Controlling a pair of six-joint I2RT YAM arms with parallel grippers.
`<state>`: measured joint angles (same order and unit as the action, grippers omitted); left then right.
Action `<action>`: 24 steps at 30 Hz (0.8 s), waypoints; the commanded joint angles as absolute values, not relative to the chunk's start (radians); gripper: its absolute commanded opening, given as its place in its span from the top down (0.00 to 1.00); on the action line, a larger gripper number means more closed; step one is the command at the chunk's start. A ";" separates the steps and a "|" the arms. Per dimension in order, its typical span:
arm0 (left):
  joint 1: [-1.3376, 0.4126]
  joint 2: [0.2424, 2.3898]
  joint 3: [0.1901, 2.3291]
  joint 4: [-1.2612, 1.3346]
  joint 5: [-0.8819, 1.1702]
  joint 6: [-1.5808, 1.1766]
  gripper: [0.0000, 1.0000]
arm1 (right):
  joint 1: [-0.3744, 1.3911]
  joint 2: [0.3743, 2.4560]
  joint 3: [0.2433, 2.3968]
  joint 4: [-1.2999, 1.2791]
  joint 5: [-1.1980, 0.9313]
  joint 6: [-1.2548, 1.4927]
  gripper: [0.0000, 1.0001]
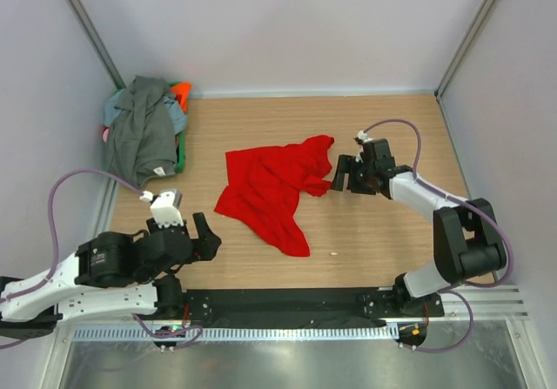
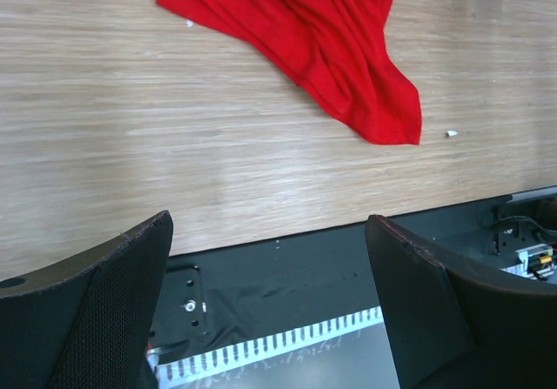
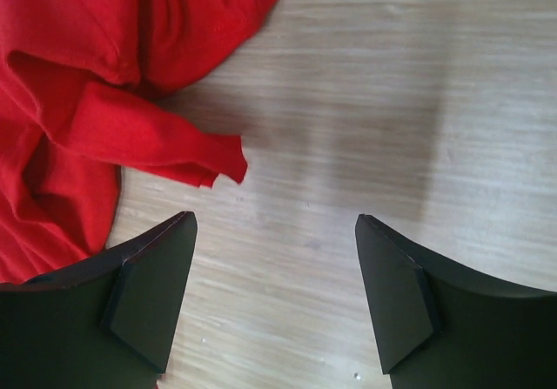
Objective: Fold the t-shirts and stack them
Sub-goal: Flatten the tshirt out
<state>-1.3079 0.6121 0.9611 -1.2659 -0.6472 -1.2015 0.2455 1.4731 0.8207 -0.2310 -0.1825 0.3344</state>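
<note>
A bright red t-shirt [image 1: 270,193] lies crumpled and unfolded in the middle of the wooden table [image 1: 383,241]. At the back left corner is a pile of t-shirts with a dark grey one [image 1: 139,132] on top and orange [image 1: 181,89], light blue and green cloth showing beneath. My right gripper [image 1: 336,173] is open just right of the red shirt. In the right wrist view a red sleeve tip [image 3: 228,158] lies just ahead of the empty right gripper [image 3: 274,224]. My left gripper [image 1: 211,235] stands open near the table's front edge. In its wrist view the red t-shirt [image 2: 322,23] lies well ahead of the empty left gripper [image 2: 270,224].
Pale walls close in the table on three sides. A black base strip [image 1: 287,300] and a metal rail [image 1: 287,332] run along the near edge. A small white speck [image 1: 332,252] lies on the wood near the shirt's front corner.
</note>
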 commanded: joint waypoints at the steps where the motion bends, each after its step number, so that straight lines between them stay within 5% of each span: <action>1: -1.310 0.588 0.982 -1.356 -0.709 -1.238 0.08 | 0.273 1.517 0.891 -0.155 -0.153 0.281 0.20; 10: -1.310 0.627 1.023 -1.377 -0.729 -1.178 0.05 | 0.322 1.664 0.997 -0.153 -0.106 0.219 0.33; 16: -1.310 0.701 1.026 -1.382 -0.730 -1.169 0.05 | 0.331 1.709 1.017 -0.141 -0.112 0.209 0.60; 20: -1.310 0.730 1.028 -1.382 -0.729 -1.161 0.04 | 0.340 1.701 1.020 -0.140 -0.133 0.204 0.86; 24: -1.310 0.729 1.026 -1.379 -0.729 -1.161 0.05 | 0.345 1.660 0.996 -0.123 -0.153 0.199 0.99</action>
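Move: The small loose corner on the red t-shirt's right edge lies about 4 cm ahead of my right hand, 3 cm to its left and 3 cm below. From that same hand, the shirt's far right bulge is some 15 cm ahead and 3 cm left, while its near end lies roughly 14 cm back and 12 cm left. From my raised left hand the corner is about 25 cm ahead, 31 cm to the right and 17 cm down. I bring my open right hand forward and left over the table, sinking as I go, about 5 cm level and nearly 3 cm down, to the t-shirt's loose right-hand corner. My wrist turns slightly counter-clockwise, about 10 degrees, while the fingers shut from wide open and pinch the tip of the cloth. ##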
